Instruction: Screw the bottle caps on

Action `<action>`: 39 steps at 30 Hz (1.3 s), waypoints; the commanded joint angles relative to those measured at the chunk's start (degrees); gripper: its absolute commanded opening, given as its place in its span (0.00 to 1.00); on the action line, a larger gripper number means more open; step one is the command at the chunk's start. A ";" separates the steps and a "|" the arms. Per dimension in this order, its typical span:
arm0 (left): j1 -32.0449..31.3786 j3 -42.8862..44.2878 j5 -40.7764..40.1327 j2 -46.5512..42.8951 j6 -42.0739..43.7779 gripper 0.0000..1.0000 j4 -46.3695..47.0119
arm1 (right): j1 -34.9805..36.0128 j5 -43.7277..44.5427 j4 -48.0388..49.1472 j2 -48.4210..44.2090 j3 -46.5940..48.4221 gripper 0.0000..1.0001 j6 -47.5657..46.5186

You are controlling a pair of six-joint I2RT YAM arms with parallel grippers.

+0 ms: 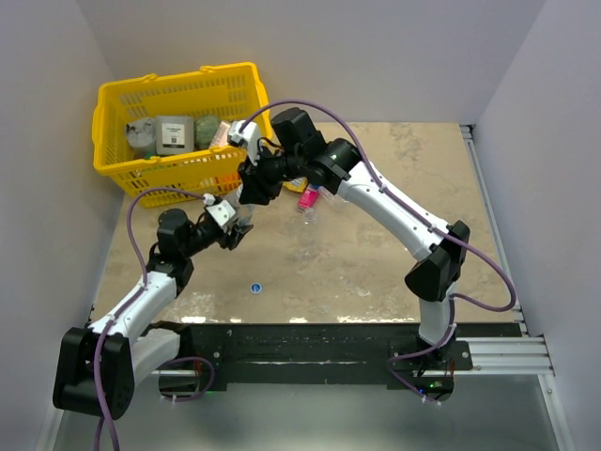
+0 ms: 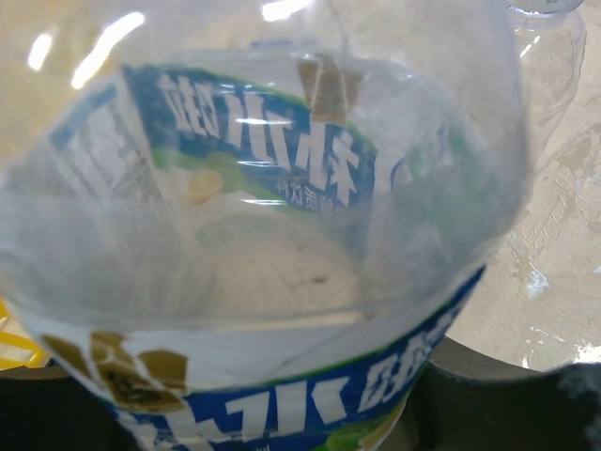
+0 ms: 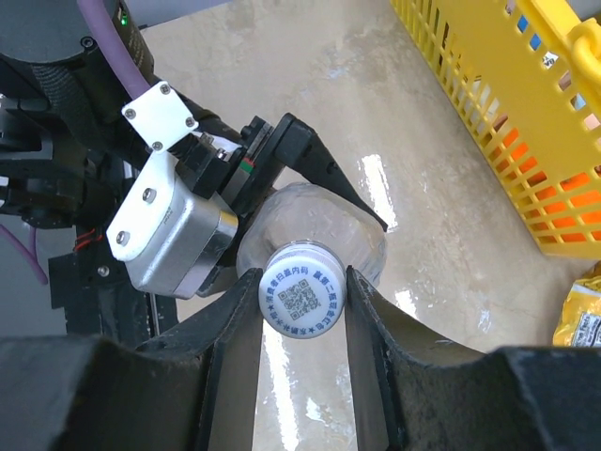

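A clear bottle point(image 3: 315, 221) with a blue, white and green label point(image 2: 282, 178) stands held above the table, left of centre. My left gripper point(image 1: 232, 224) is shut on its body, and its dark fingers point(image 3: 315, 164) wrap the bottle below its shoulder. My right gripper point(image 3: 301, 303) comes from above, shut on the whitish cap point(image 3: 301, 299) with a printed code, which sits on the bottle's mouth. A blue cap point(image 1: 255, 287) lies loose on the table near the front. Two more clear bottles point(image 2: 556, 52) lie beyond the held one.
A yellow basket point(image 1: 111, 117) with packaged goods stands at the back left, close behind the grippers point(image 3: 488, 85). A pink item point(image 1: 308, 197) lies under the right forearm by a clear bottle point(image 1: 308, 216). A yellow packet point(image 3: 582, 315) lies near the basket.
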 commanded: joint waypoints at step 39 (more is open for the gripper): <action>2.13 7.03 -9.16 3.29 5.99 1.00 -10.65 | -41.99 16.95 -12.98 -8.89 -8.13 0.00 -8.48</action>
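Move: The white-capped bottle stands in the left fingers, its middle about 4 cm above that hand; the right hand already grips its cap, with the bottle's middle about 9 cm straight below. From the right hand, the open table spot lies some 18 cm ahead, 35 right, 30 below. The blue-labelled bottle lies 23 ahead, 17 right, 28 below; the clear bottle stands 2 ahead, 12 right, 20 below. The white-capped bottle comes free of the left fingers as they open wide; that hand sinks about 4 cm and backs off as far to its left, then eases forward. The right hand keeps its pinch on the cap and carries the bottle off, first forward, then sweeping right between the clear and blue-labelled bottles towards the open far-right table, over 30 cm in all, turning nearly 50 degrees clockwise. ##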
